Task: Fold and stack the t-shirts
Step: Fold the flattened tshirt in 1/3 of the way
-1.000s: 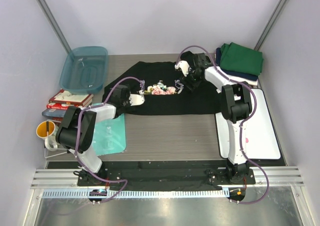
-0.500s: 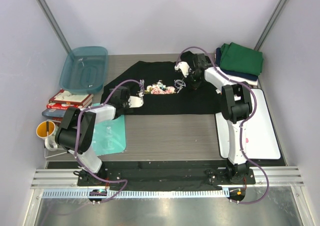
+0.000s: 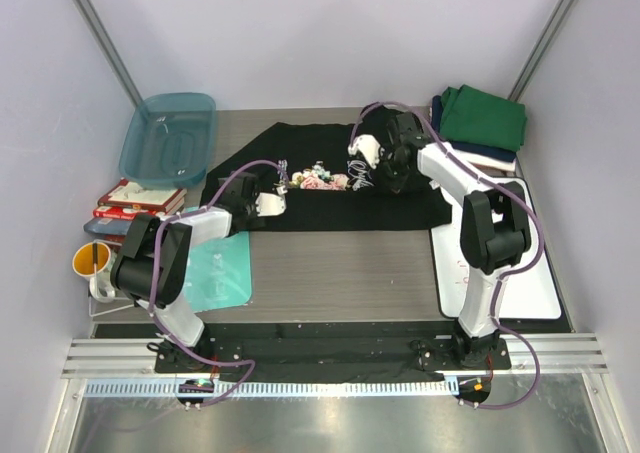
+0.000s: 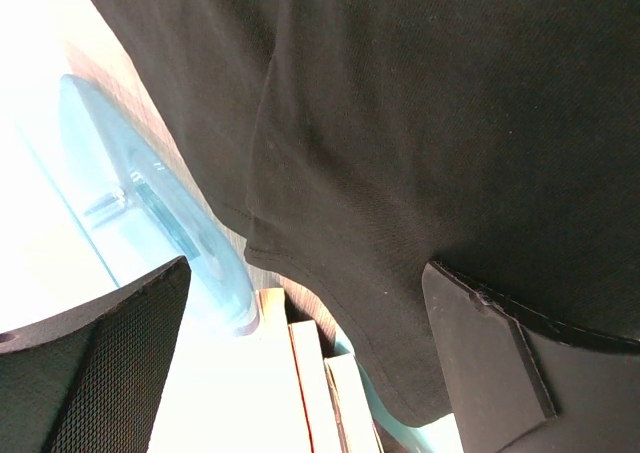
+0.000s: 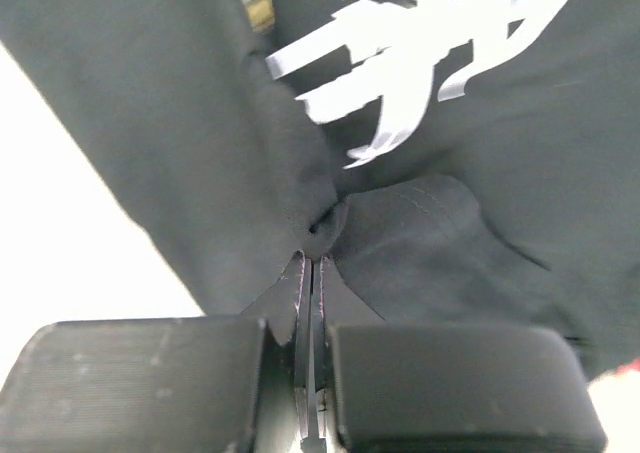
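The black t-shirt with floral print and white script lies spread at the middle back of the table. My right gripper is shut on a pinched fold of its cloth near the script; in the right wrist view the gripper has both pads closed on black fabric. My left gripper sits at the shirt's left edge. In the left wrist view it is open, fingers wide apart, with the shirt's hem lying between them. Folded green and navy tees are stacked at the back right.
A teal plastic tub stands at the back left, with books and a yellow mug nearer. A teal flat mat lies under the left arm. A white board lies at the right.
My right gripper has moved nearer, drawing the shirt's back edge forward over the print. The left gripper has barely moved.
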You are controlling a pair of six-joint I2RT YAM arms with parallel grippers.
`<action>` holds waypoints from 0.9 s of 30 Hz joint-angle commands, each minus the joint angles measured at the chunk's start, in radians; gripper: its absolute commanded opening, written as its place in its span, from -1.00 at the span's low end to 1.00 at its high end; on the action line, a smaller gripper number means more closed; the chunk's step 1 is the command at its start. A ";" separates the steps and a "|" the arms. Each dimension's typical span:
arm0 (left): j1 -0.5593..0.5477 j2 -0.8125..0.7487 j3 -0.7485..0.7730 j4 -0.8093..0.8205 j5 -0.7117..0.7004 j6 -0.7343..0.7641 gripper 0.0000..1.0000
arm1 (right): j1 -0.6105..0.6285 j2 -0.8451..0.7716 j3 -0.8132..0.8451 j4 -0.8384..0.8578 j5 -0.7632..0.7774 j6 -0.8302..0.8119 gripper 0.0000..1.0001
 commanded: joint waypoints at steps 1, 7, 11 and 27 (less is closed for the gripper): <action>0.011 0.045 -0.017 -0.184 0.005 -0.018 0.99 | 0.028 -0.044 -0.106 -0.078 0.000 -0.028 -0.98; 0.013 0.039 -0.008 -0.194 -0.001 -0.010 1.00 | 0.067 -0.047 -0.246 -0.107 0.017 -0.081 -0.61; 0.013 0.044 0.001 -0.200 0.002 -0.015 1.00 | 0.067 -0.078 -0.229 -0.103 0.018 -0.093 -0.25; 0.013 0.059 0.012 -0.204 0.005 -0.030 1.00 | 0.027 0.052 0.077 -0.109 -0.038 -0.064 -0.14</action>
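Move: The right hand still pinches the free edge of the t-shirt's folded-over near flap, held off the table; its place is the strip of shirt about 9 cm back, 1 cm to the right and 8 cm below. The white lettering lies level with the hand, some 12 cm to its left, the flower print about 22 cm left and 1 cm back. The green stack stands 12 cm ahead and 18 cm right. From the left hand that strip is roughly 47 cm right, 6 cm back. Keeping its pinch on the flap's edge, the right hand draws it back some 9 cm and about 7 cm down onto the near strip of the shirt, tipping about 15 degrees further downward. There the fingers open to under half and let go of the cloth, and the hand rises about 6 cm while going forward over the shirt again, straightening its tilt. ##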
